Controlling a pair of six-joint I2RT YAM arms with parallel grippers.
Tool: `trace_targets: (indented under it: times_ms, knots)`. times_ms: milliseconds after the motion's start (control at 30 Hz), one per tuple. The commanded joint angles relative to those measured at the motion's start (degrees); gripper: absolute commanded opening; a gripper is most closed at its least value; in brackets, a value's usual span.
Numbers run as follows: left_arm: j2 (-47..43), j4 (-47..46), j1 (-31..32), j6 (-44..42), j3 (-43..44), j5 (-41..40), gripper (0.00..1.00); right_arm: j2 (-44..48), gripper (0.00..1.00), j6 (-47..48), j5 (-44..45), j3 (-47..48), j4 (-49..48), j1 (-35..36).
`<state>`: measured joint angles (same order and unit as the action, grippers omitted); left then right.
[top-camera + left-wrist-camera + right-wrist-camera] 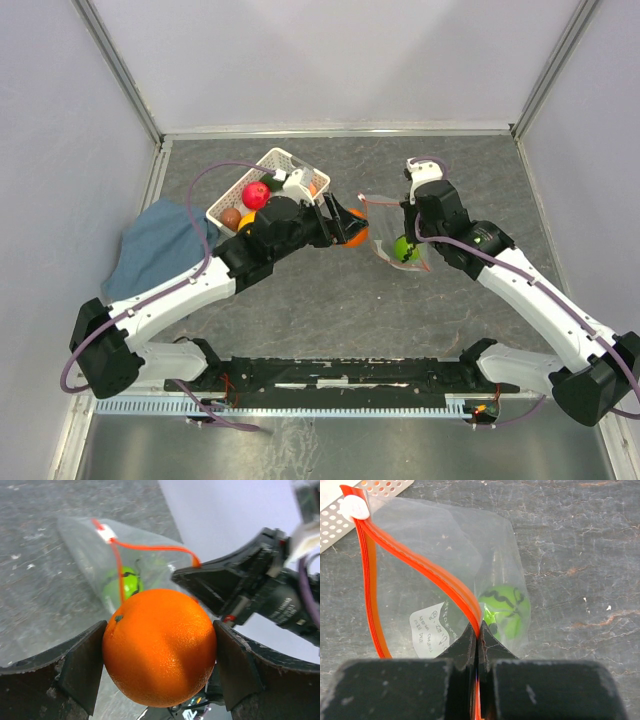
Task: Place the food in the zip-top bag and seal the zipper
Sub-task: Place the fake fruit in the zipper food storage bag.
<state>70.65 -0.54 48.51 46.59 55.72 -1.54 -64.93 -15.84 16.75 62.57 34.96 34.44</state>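
Note:
My left gripper is shut on the orange, held just left of the zip-top bag; the orange also shows from above. My right gripper is shut on one side of the bag's red-orange zipper, holding the mouth open toward the orange. The white slider sits at the strip's far end. The green round fruit lies inside the clear bag; it also shows in the left wrist view. The red apple, a brown piece and other fruit lie in the basket.
The white lattice basket stands at the back left behind my left arm. A blue-grey cloth lies at the left wall. Grey walls enclose the table on three sides.

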Motion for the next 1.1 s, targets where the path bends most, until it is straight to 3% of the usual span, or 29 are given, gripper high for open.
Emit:
trace_targets:
  times_ms: [0,300,667,767,900,1067]
  knots:
    - [1.24,-11.31,3.39,-3.55,0.58,-1.93,0.53,1.62,0.02,-1.86,-2.45,2.73,-1.04,-0.08]
    - [6.41,-22.09,7.73,-10.07,-0.71,-11.32,0.52,2.17,0.02,-3.77,-6.46,2.64,-1.46,-0.15]
    - [13.77,-17.26,8.07,-9.23,0.63,-17.43,0.55,3.12,0.02,-4.46,-8.03,2.57,-0.92,-0.10]
    - [14.86,-13.75,8.18,-8.68,1.65,-19.34,0.61,3.13,0.02,-4.41,-8.10,2.36,-1.24,-0.13]
    - [15.04,-11.87,8.48,-8.69,3.12,-19.81,0.76,3.05,0.02,-4.63,-8.61,2.04,-2.05,-0.11]
    - [16.35,-10.13,8.88,-7.58,5.10,-20.67,0.80,2.45,0.02,-4.84,-9.17,1.71,-2.72,-0.10]
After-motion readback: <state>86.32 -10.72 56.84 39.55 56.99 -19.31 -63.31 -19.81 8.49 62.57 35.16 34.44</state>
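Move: The bag's open mouth, with the left gripper holding the orange beside it, is about 7 cm to that gripper's right, 3 cm ahead and 8 cm below; the zipper slider is roughly 8 cm ahead and 2 cm right. The watermelon already bagged lies some 14 cm right, 5 cm ahead and well below; the basket is about 19 cm left and 12 cm ahead. From the right gripper, the mouth is about 4 cm left and slightly lower. Carry the held orange right about 5 cm, rising slightly at first, then sink it some 9 cm while easing forward, down between the two orange zipper rims, rolling the wrist about 10 degrees so its left side rises; keep the fingers' grip. Meanwhile keep the right gripper pinched on the rim and bring it some 2 cm left and a little back, towards the orange. ##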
